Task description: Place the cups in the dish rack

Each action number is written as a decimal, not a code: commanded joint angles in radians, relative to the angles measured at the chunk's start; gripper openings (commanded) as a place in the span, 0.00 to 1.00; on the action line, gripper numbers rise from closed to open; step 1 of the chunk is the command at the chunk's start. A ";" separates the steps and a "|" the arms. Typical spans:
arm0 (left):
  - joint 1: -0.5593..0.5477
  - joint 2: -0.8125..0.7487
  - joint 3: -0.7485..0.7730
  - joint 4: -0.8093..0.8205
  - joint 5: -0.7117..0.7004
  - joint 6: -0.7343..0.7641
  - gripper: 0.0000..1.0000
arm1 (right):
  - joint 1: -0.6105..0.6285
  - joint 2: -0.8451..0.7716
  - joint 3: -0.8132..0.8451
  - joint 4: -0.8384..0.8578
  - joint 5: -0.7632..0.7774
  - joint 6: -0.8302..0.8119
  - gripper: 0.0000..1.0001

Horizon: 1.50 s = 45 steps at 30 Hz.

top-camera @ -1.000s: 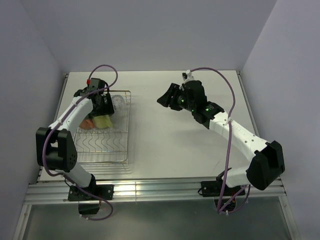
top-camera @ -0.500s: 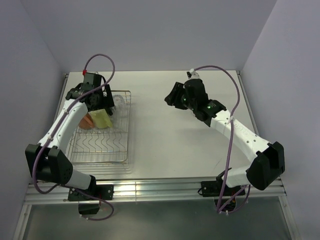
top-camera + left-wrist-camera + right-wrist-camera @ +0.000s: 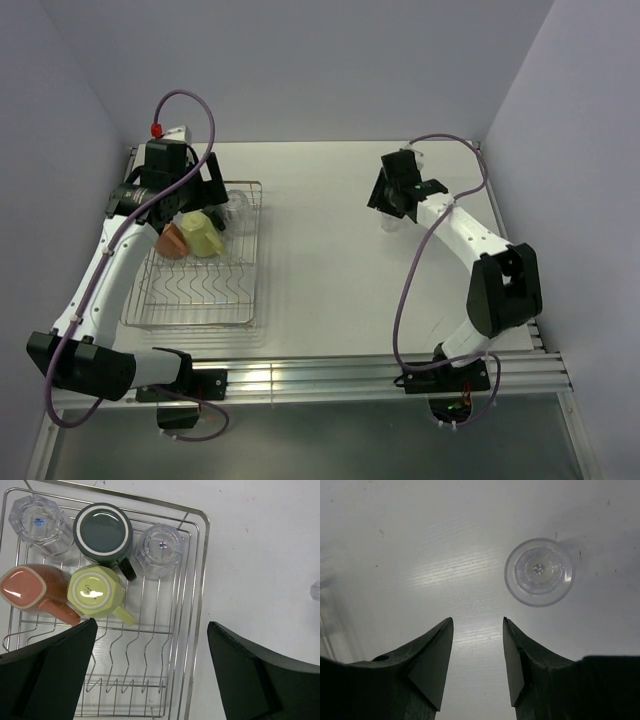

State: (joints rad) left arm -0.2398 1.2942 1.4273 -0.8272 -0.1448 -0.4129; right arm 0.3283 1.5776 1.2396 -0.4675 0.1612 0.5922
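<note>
The dish rack (image 3: 200, 292) (image 3: 199, 605) lies on the left of the table. Its far end holds two clear tumblers (image 3: 36, 524) (image 3: 160, 550), a black mug (image 3: 102, 532), an orange mug (image 3: 31, 587) (image 3: 172, 242) and a yellow-green cup (image 3: 95, 591) (image 3: 204, 237), all upside down. My left gripper (image 3: 151, 625) (image 3: 188, 192) hovers high above them, wide open and empty. A third clear tumbler (image 3: 539, 572) (image 3: 392, 222) stands alone on the table at the right. My right gripper (image 3: 477, 621) (image 3: 394, 200) hangs over it, open, with the tumbler just beyond and right of its fingertips.
The near half of the rack shows only bare wavy prongs (image 3: 125, 655). White tabletop (image 3: 320, 270) stretches between the rack and the right arm. Lilac walls close in the back and both sides.
My left arm has lifted up and back from the rack, leaving the yellow-green cup beside the orange mug. My right arm has swung right to the lone tumbler, its jaws a little narrower.
</note>
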 commanded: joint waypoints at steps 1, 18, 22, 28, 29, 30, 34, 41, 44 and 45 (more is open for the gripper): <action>-0.007 -0.038 0.033 0.033 0.047 -0.003 0.99 | -0.011 0.051 0.077 -0.037 0.069 -0.031 0.52; -0.012 -0.053 0.002 0.054 0.063 0.006 0.99 | -0.015 0.243 0.169 -0.057 0.175 -0.042 0.49; -0.012 -0.052 -0.001 0.054 0.062 0.006 0.99 | -0.020 0.280 0.198 -0.066 0.176 -0.046 0.48; -0.013 -0.055 -0.001 0.051 0.054 0.009 0.99 | -0.021 0.311 0.213 -0.069 0.173 -0.049 0.35; -0.013 -0.055 -0.004 0.048 0.054 0.010 0.99 | -0.021 0.314 0.215 -0.069 0.173 -0.049 0.33; -0.013 -0.056 -0.007 0.051 0.054 0.011 0.99 | -0.021 0.317 0.210 -0.069 0.176 -0.051 0.31; -0.013 -0.058 -0.014 0.054 0.057 0.008 0.99 | -0.020 0.320 0.204 -0.069 0.181 -0.057 0.15; -0.013 -0.056 -0.025 0.071 0.089 0.005 0.99 | -0.023 0.285 0.181 -0.071 0.167 -0.072 0.00; -0.013 -0.058 -0.031 0.088 0.117 0.000 0.99 | -0.021 0.233 0.163 -0.063 0.117 -0.075 0.00; -0.013 -0.059 -0.034 0.094 0.126 -0.001 0.99 | -0.020 0.199 0.150 -0.057 0.100 -0.074 0.00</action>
State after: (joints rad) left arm -0.2485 1.2648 1.4014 -0.7849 -0.0658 -0.4126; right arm 0.3134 1.8759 1.4029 -0.5335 0.2981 0.5255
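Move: Ahead and to the right of the right hand, the last cup, a small clear glass standing mouth up, has its middle about 4 cm farther out, 6 cm to the right and 10 cm below. The table around this glass is bare. From the left hand, waiting open above the rack, the glass lies some 42 cm to the right, about 10 cm farther out and roughly 22 cm lower. Sinking about 7 cm while reaching some 3.5 cm forward and 2 cm to the right, the right hand comes down to the clear glass's rim, its left side dipping and its fingers tipping more steeply downward by roughly 15 degrees in all. Near the bottom the half-open fingers shut fully, beginning to pinch the thin wall at the rim's left side. ##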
